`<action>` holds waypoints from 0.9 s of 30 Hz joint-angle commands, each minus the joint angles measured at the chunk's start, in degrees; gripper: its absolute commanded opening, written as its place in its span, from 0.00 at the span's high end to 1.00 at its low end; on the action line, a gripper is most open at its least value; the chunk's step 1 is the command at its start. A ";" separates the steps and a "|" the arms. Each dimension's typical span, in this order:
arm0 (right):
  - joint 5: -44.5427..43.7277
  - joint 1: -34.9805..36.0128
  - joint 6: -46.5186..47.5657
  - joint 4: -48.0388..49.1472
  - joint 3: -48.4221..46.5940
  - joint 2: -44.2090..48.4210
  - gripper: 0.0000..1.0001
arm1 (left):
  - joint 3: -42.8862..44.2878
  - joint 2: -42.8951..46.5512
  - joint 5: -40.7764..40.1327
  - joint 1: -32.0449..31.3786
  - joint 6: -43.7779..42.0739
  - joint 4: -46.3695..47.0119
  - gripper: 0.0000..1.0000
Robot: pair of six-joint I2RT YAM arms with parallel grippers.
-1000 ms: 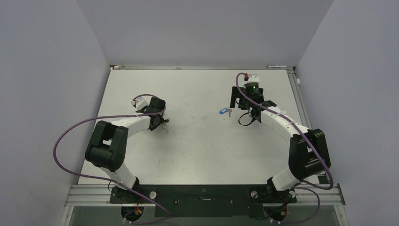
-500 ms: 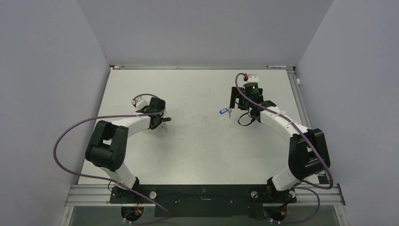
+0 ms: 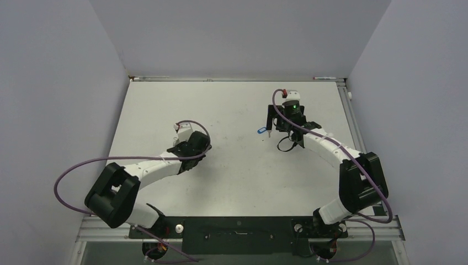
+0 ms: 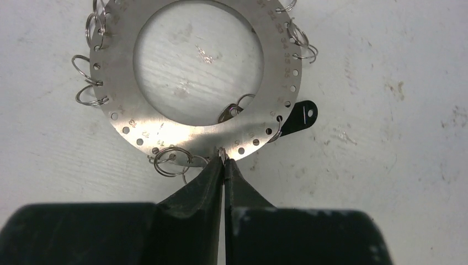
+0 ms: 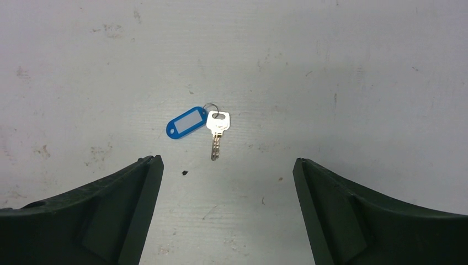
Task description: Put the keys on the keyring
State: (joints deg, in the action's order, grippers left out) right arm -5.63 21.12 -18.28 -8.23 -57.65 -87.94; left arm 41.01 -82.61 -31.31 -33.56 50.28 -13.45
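Note:
In the left wrist view the keyring, a flat grey disc with a wide hole and wire loops round its rim, lies on the table. My left gripper is shut on its near edge, pinching the rim where a small wire loop sits. The black head of one key sticks out from under the ring's right side. In the right wrist view the other key lies flat with its blue tag. My right gripper hangs open just short of it, one finger on either side, touching nothing.
The white table is walled in grey at the left, back and right. The blue-tagged key lies right of centre, beside the right arm's wrist. Purple cables loop from both arms.
My left gripper has shut on the keyring's edge, and the left arm has swung right and toward the near side. The right gripper has shifted slightly over the blue-tagged key and stayed open.

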 commanded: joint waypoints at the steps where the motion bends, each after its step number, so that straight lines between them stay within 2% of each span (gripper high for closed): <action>1: 1.55 1.72 -0.56 6.72 2.81 5.73 0.07 | -3.54 4.14 -3.32 -4.58 -1.99 5.36 1.00; 10: 1.58 2.71 -2.96 4.72 8.50 13.30 0.09 | -12.15 10.20 -0.24 -13.03 -2.40 17.24 1.00; 17: 2.38 3.79 -5.46 -1.96 14.18 22.62 0.11 | -13.46 7.52 -1.97 -23.26 2.81 19.41 1.00; 22: 5.17 5.34 -6.99 -3.16 17.31 30.01 0.11 | -10.76 3.46 -3.39 -31.19 4.95 19.62 1.00; 23: 6.82 5.85 -7.10 -2.97 17.83 31.23 0.11 | -10.32 3.12 -3.89 -32.42 4.76 19.34 0.90; 24: 7.30 6.37 -7.00 -2.72 18.24 32.31 0.11 | -9.92 3.30 -4.16 -33.39 4.25 18.89 0.65; 25: 7.45 6.99 -6.69 -2.73 18.61 33.25 0.11 | -9.72 4.15 -4.64 -34.23 3.80 18.31 0.44; 26: 7.46 7.53 -6.24 -2.78 18.78 34.06 0.11 | -9.54 5.43 -4.53 -34.62 3.07 17.53 0.30; 27: 7.47 8.27 -6.09 -3.14 18.68 34.67 0.11 | -9.16 6.99 -4.00 -34.72 1.87 16.75 0.20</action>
State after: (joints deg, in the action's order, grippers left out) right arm -0.27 27.24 -24.16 -11.66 -39.59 -56.40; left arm 29.02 -78.94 -33.56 -67.07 53.39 3.51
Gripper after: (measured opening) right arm 0.890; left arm 0.633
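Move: The left fingers already pinch the metal keyring's near edge; its middle is about 6 cm ahead, 2 to the left. Clear table for that middle lies some 2 cm back and 8 right, 3 down. The black tag is about 3 ahead and 5 right. From the open right hand, the keyring lies roughly 44 cm left and 3 back; the silver key is 3 left, 3 ahead, 10 below, its blue tag 3 farther left. Draw the left gripper right and back towards yourself, about 18 cm in all, pulling the metal keyring by its near edge towards the clear middle of the table; turn some 30 degrees clockwise on the way, and open the fingers at the end. Meanwhile take the open right gripper back and up, away from the silver key, about 11 cm back. ##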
